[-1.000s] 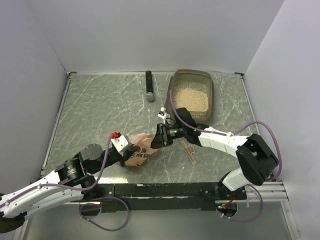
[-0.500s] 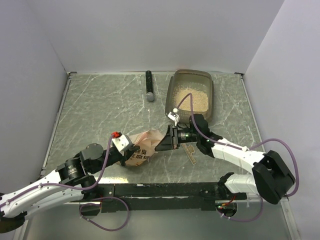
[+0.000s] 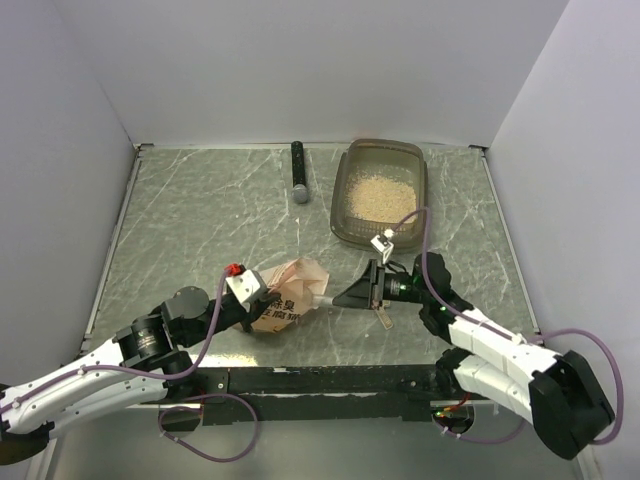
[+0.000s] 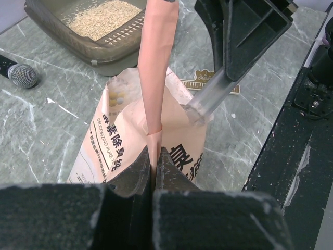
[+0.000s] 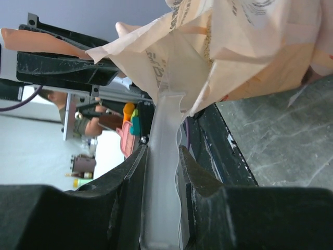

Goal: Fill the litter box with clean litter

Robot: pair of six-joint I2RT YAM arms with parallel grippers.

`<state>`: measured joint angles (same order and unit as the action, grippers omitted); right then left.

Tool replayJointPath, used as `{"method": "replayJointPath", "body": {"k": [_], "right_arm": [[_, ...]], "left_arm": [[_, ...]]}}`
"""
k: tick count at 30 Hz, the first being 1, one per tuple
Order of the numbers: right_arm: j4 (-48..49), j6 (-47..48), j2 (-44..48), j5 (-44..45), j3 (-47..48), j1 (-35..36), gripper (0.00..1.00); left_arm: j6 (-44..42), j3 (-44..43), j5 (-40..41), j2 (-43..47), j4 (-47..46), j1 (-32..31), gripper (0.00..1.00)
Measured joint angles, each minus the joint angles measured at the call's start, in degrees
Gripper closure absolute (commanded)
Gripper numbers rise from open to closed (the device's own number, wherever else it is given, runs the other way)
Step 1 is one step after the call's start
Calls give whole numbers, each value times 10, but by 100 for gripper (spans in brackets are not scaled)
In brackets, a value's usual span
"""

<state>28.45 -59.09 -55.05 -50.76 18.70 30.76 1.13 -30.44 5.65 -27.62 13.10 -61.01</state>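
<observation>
The litter box (image 3: 345, 205), a smoky brown tray, stands at the back right, with clean litter (image 3: 378, 192) spread over its floor; it also shows in the left wrist view (image 4: 112, 49). An orange-pink pouch (image 3: 285, 300) stands open at the front centre. My left gripper (image 3: 262, 306) is shut on the pouch's upright edge strip (image 4: 156, 78). My right gripper (image 3: 343, 297) is shut on the handle of a translucent scoop (image 5: 162, 172). The scoop's (image 4: 208, 99) front end reaches into the pouch mouth (image 5: 182, 67) and is hidden there.
A black microphone (image 3: 298, 172) lies at the back centre, left of the tray. A flat tan tag (image 3: 381, 311) lies on the table under my right gripper. The black base rail (image 3: 330, 380) runs along the near edge.
My right arm has folded back, carrying its gripper and the scoop right and nearer, away from the pouch's middle to its mouth. The left gripper and pouch have stayed put.
</observation>
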Motion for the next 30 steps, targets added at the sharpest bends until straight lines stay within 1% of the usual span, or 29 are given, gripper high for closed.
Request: {"method": "replayJointPath", "body": {"k": [7,11,16,30], "right_arm": [[2,-39,94,48,-60,-11,100],[-23,-61,171,85,-92,-13,100],[-49,-94,244,124,-124,-14,100],[-177,-149,401,208,-136,-14,100]], "left_arm": [[0,0,2,0,0,-1,99],[0,0,2,0,0,-1,99],[0,0,2,0,-1,-1,99],[0,0,10,2,-4,-1,99]]}}
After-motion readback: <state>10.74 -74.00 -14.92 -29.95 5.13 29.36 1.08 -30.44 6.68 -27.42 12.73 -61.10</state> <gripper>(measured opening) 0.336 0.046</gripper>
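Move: The litter box, where the scoop's load is bound, is centred about 32 cm ahead of the right hand, 11 cm to its right and 14 cm lower. The bag's mouth, with the scoop's bowl dug into it, lies some 10 cm to the right hand's left, 4 cm ahead and 4 cm down; the wooden ruler is about 8 cm right, 4 cm ahead, 18 cm below. From the left hand, which grips the bag's top edge, the box is roughly 32 cm ahead and 26 cm right, 17 cm down. Draw the right gripper about 5 cm to the right, nearly level, keeping its grip on the scoop's handle, so the bowl backs out of the bag's depth towards its mouth. As it goes, turn the wrist some 25 degrees, mostly clockwise, swinging the bowl forward and tipping its end slightly up. Hold the left gripper still, pinching the bag's edge. ##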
